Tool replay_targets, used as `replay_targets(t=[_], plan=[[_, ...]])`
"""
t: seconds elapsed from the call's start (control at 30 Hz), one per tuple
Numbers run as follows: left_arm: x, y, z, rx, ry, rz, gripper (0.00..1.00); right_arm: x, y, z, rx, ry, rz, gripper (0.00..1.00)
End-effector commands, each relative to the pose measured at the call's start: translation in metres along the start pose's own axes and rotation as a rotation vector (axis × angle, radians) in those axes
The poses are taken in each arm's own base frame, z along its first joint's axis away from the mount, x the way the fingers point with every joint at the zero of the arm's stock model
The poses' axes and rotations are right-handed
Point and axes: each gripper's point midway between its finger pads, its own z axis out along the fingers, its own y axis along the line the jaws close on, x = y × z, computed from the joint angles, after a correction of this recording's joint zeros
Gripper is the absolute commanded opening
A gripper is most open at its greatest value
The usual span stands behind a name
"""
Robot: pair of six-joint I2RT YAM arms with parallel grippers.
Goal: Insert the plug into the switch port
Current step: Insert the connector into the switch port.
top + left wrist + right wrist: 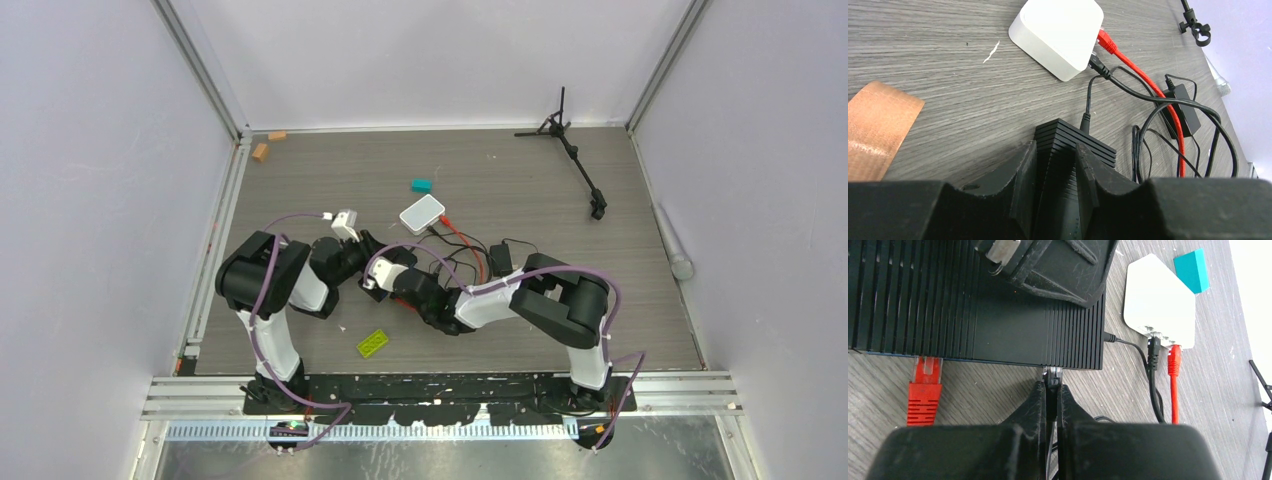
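The switch (973, 325) is a black ribbed box, and my left gripper (1055, 150) is shut across one end of it (1073, 142). A red plug (924, 390) on the red cable (1148, 85) sits at a port in the switch's front face, with nothing holding it. The cable's other red end (1174, 360) is in the white box (1158, 300). My right gripper (1052, 385) is shut on a small dark connector with a clear tip (1052, 373), which touches the switch's front edge near its right corner. In the top view both grippers meet mid-table and hide the switch.
A black power brick (1183, 107) and looped black wires lie right of the switch. Also on the table are a teal block (421, 185), a green piece (373, 343), orange blocks (262, 151) and a black tripod (570, 150). A brown strip (878, 130) lies to the left.
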Motion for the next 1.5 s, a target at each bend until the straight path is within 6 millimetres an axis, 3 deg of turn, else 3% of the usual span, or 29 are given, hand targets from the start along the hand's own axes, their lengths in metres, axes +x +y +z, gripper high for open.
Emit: replay_targets(t=[0.0, 0.2, 0.3, 0.43, 0.57, 0.7, 0.87, 0.93, 1.07, 1.27, 1.47], plan=[[0.072, -0.062, -0.02, 0.27, 0.306, -0.067, 0.33, -0.134, -0.035, -0.01, 0.073, -0.463, 0.21, 0.0], [0.071, -0.066, -0.02, 0.283, 0.307, -0.064, 0.33, -0.134, -0.034, -0.005, 0.002, -0.441, 0.215, 0.0], [0.058, -0.064, -0.02, 0.254, 0.266, -0.064, 0.35, -0.123, -0.028, -0.003, -0.067, -0.384, 0.221, 0.0], [0.022, -0.046, -0.02, 0.118, 0.187, -0.083, 0.36, -0.088, -0.016, -0.003, -0.107, -0.258, 0.213, 0.04], [-0.023, -0.025, -0.03, -0.101, 0.115, -0.025, 0.44, -0.064, -0.014, -0.007, -0.138, -0.164, 0.246, 0.17], [-0.077, -0.007, -0.054, -0.377, 0.032, 0.085, 0.58, -0.046, -0.01, -0.006, -0.226, -0.038, 0.311, 0.32], [-0.117, -0.015, -0.091, -0.494, -0.065, 0.144, 0.77, -0.045, -0.011, -0.021, -0.264, 0.025, 0.372, 0.43], [-0.12, -0.02, -0.102, -0.506, -0.065, 0.146, 0.79, -0.05, -0.017, -0.027, -0.279, 0.031, 0.45, 0.53], [-0.113, -0.026, -0.123, -0.519, -0.041, 0.144, 0.8, -0.05, -0.033, -0.035, -0.316, 0.098, 0.651, 0.61], [-0.089, -0.028, -0.155, -0.52, -0.013, 0.144, 0.81, -0.038, -0.088, -0.051, -0.214, 0.102, 0.962, 0.62], [-0.068, -0.037, -0.168, -0.47, 0.0, 0.064, 0.82, 0.034, -0.149, -0.079, 0.021, 0.2, 1.204, 0.62]])
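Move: The right fingers already grip the black plug, its tip at the switch port, about 2 cm ahead and 1 cm to the left of the right hand. The red plug in the same switch sits roughly 3 cm back and 3 cm left of that hand; the white box is some 14 cm ahead, 3 cm right. From the left hand, gripping the switch near its far end, the port lies about 3 cm back and 3 cm right, and the copper-coloured block 3 cm ahead, 6 cm left, all slightly below. With the plug still pinched, the right hand nudges it barely half a centimetre forward and down at the port while the left keeps hold of the switch. Then both open and let go: the left withdraws up some 13 cm, left and back; the right lifts about 10 cm, going off to the right and a little forward towards the white box, its wrist tipping down, rolling and turning clockwise. ##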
